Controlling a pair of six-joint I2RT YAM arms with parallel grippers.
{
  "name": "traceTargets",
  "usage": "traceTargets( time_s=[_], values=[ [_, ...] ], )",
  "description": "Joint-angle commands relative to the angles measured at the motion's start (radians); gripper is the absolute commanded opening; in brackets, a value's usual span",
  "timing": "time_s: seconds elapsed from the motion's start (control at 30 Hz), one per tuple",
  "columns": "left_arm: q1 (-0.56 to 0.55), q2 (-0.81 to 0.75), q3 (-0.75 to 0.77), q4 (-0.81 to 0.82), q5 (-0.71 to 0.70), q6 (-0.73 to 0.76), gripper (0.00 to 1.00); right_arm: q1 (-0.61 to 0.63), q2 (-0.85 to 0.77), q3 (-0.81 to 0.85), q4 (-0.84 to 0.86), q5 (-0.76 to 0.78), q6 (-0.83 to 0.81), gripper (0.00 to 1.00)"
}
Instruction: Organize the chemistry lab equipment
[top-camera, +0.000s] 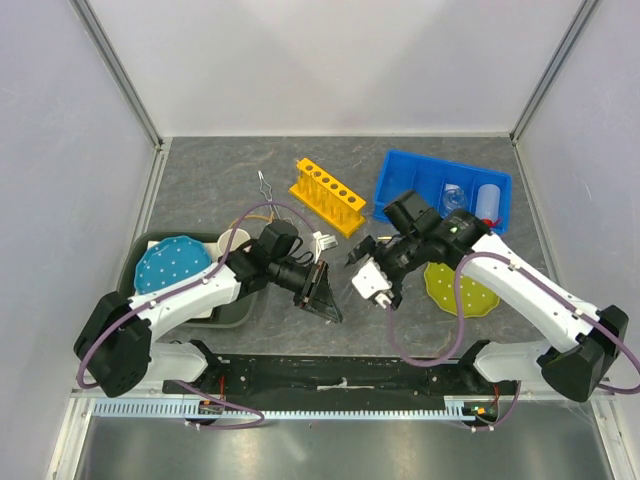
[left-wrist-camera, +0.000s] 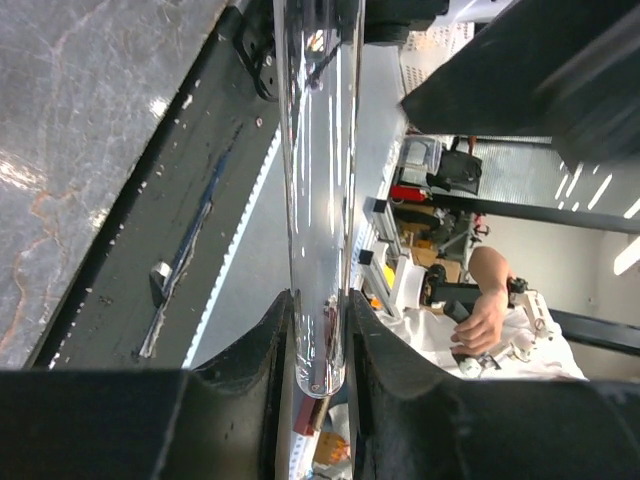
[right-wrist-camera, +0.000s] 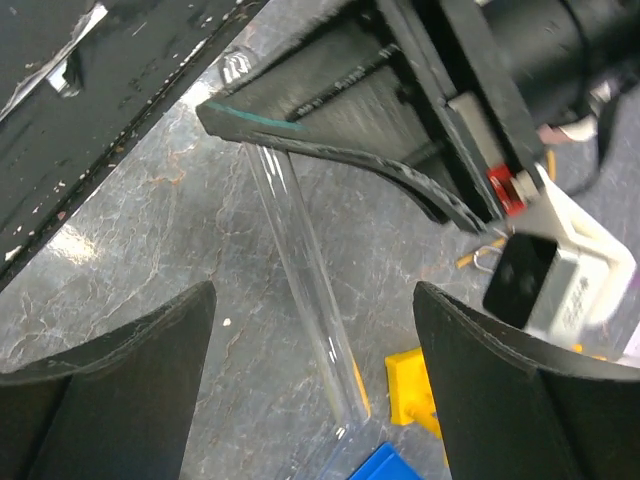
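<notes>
My left gripper (left-wrist-camera: 320, 305) is shut on a clear glass tube (left-wrist-camera: 318, 200), pinching it near its rounded closed end. In the top view the left gripper (top-camera: 323, 292) sits at the table's near middle. My right gripper (top-camera: 376, 272) hangs close beside it, open. In the right wrist view the tube (right-wrist-camera: 300, 270) runs between the open right gripper (right-wrist-camera: 312, 300) without touching either finger. The yellow holed rack (top-camera: 327, 195) stands behind them. Metal tongs (top-camera: 265, 185) and a tan loop (top-camera: 254, 213) lie to its left.
A blue bin (top-camera: 420, 172) at the back right holds a small glass flask (top-camera: 453, 197) and a white bottle (top-camera: 488, 200). A green dotted plate (top-camera: 460, 290) lies under the right arm. At left a grey tray (top-camera: 235, 312) carries a blue dotted plate (top-camera: 170, 265) and a cream mug (top-camera: 232, 240).
</notes>
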Motion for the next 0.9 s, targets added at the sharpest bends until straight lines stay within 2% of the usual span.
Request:
traceTargets(
  time_s=[0.0, 0.03, 0.23, 0.5, 0.53, 0.6, 0.63, 0.73, 0.87],
  values=[
    [0.003, 0.01, 0.043, -0.024, 0.098, 0.031, 0.08, 0.108, 0.024, -0.028, 0.055, 0.144, -0.008, 0.84],
    [0.003, 0.011, 0.043, -0.023, 0.101, 0.029, 0.08, 0.141, 0.033, -0.033, 0.062, 0.193, -0.002, 0.79],
    [0.003, 0.014, 0.048, -0.017, 0.093, 0.015, 0.08, 0.215, 0.035, -0.103, 0.122, 0.325, 0.006, 0.65],
    [0.003, -0.003, 0.057, -0.023, 0.081, -0.006, 0.11, 0.231, 0.001, -0.136, 0.165, 0.339, 0.078, 0.23],
    [0.003, -0.015, 0.06, -0.026, 0.06, -0.009, 0.19, 0.229, -0.01, -0.139, 0.167, 0.339, 0.092, 0.17],
    [0.004, -0.035, 0.066, -0.038, 0.027, -0.012, 0.32, 0.229, -0.022, -0.152, 0.174, 0.326, 0.136, 0.15],
    [0.004, -0.067, 0.069, -0.056, -0.02, -0.012, 0.49, 0.229, -0.037, -0.16, 0.176, 0.321, 0.15, 0.15],
    [0.012, -0.133, 0.075, -0.079, -0.116, -0.023, 0.72, 0.229, -0.068, -0.194, 0.199, 0.28, 0.239, 0.14],
    [0.02, -0.309, 0.076, -0.121, -0.282, 0.02, 0.77, 0.2, -0.114, -0.244, 0.254, 0.189, 0.397, 0.15]
  ],
)
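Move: Between the hands, the test tube held in the left fingers has its middle about 6 cm ahead of them and 3 cm to their right, nearly level. From the open right hand, that middle lies some 6 cm below, 2 cm back and 2 cm left. The yellow rack stands about 22 cm ahead and 6 cm left of the right hand, roughly 30 cm ahead of the left; the blue box some 24 cm ahead and 23 cm right of the right hand, the green plate 3 cm ahead and 27 cm right. Sinking about 5.5 cm over the tube, first easing slightly back and left, the right hand tilts some 15 degrees and closes, pinching the tube forward of the left fingers. The left hand holds nearly still meanwhile, then opens, lets go of the rounded-end side and rises about 3 cm, while the right keeps its grip and draws slightly back and right. ##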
